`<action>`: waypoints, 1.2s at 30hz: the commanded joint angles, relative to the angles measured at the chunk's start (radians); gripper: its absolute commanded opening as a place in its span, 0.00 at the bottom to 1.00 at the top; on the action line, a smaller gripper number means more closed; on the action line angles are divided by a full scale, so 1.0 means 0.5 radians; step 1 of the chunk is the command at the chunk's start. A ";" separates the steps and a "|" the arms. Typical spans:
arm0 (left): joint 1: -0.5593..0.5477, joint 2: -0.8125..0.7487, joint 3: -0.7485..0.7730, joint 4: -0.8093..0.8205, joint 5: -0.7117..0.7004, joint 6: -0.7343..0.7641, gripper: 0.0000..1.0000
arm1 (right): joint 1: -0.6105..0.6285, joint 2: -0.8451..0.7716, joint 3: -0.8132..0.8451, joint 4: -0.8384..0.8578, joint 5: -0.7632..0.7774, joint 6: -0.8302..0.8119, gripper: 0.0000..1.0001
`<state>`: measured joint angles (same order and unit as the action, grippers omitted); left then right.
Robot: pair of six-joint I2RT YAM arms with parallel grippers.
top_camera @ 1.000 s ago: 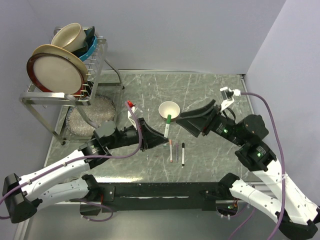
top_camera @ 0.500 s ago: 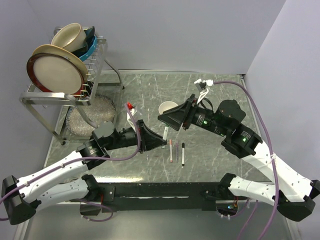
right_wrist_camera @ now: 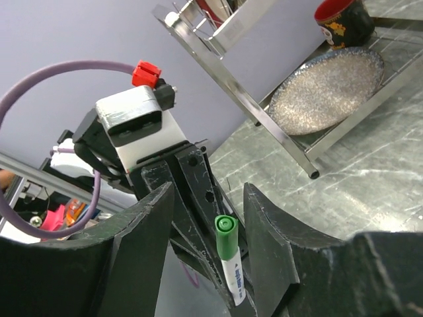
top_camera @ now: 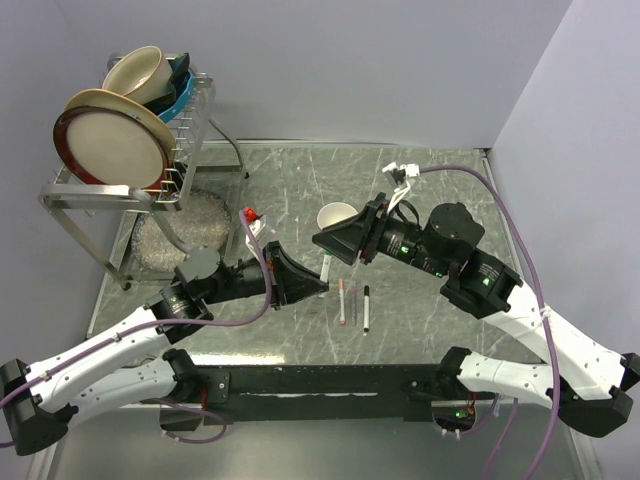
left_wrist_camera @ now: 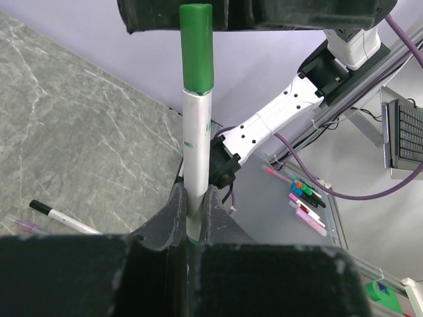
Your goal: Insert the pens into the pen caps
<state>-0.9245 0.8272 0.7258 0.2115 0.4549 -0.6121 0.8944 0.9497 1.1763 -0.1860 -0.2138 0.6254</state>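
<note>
My left gripper (left_wrist_camera: 193, 198) is shut on the white barrel (left_wrist_camera: 196, 158) of a pen, holding it off the table with its green cap (left_wrist_camera: 197, 46) pointing away. My right gripper (right_wrist_camera: 210, 195) is open, its jaws on either side of that green cap (right_wrist_camera: 226, 238) with a gap on both sides. From above, the two grippers meet nose to nose at the pen (top_camera: 327, 268), just in front of the small cream bowl (top_camera: 337, 213). Three more pens lie on the table: a pink one (top_camera: 342, 300), a purple one (top_camera: 352, 297) and a black one (top_camera: 366, 308).
A metal dish rack (top_camera: 125, 190) with plates and bowls stands at the back left. Under it lies a glittery glass plate (top_camera: 185, 228). Pale lavender walls close the table at the back and right.
My right arm has swung left from the table's right side to the held pen, and its jaws have narrowed around the green cap. The left gripper has drawn slightly towards me with the pen.
</note>
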 commanded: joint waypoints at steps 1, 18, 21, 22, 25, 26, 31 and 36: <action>0.002 -0.035 0.009 0.056 0.001 0.037 0.01 | 0.031 0.003 0.080 0.028 0.047 -0.042 0.54; -0.001 0.030 0.144 0.031 -0.167 0.015 0.01 | 0.199 -0.141 -0.257 0.016 0.041 -0.002 0.00; 0.002 0.060 0.144 0.031 -0.262 0.012 0.01 | 0.254 -0.169 -0.300 0.019 0.115 0.019 0.00; -0.001 0.073 0.156 0.031 -0.287 0.009 0.01 | 0.273 -0.166 -0.309 0.004 0.142 0.007 0.00; -0.001 0.097 0.187 0.046 -0.354 0.031 0.01 | 0.340 -0.163 -0.340 -0.134 0.338 -0.014 0.00; 0.002 0.103 0.193 0.049 -0.373 0.049 0.01 | 0.346 -0.163 -0.358 -0.159 0.369 0.010 0.00; 0.002 0.125 0.239 0.080 -0.517 0.144 0.01 | 0.432 -0.200 -0.493 -0.110 0.382 0.090 0.00; 0.161 0.146 0.242 0.111 -0.413 0.080 0.01 | 0.466 -0.282 -0.637 -0.095 0.363 0.130 0.00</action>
<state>-0.9478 0.9009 0.7464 0.0772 0.4213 -0.5556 1.0569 0.8406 0.9463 -0.1097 0.1307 0.6319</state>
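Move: The green pen cap already sits between the right gripper's open fingers, its middle just 1 cm below the hand point. The left fingers hold the white pen lower down; from them the cap lies about 4 cm ahead and 6 cm up. On the table, some 40 cm below the right hand and 14 cm ahead of it, lie the orange marker 5 cm to its right and the purple pen 8 cm to its right. Close the right fingers from about half open until they pinch the green cap, then lower that hand some 6 cm, turning it about 10 degrees clockwise. Keep the left fingers shut on the white body and bring the left gripper down with it, about 4 cm, drifting slightly right while its fingertips tip downward. ##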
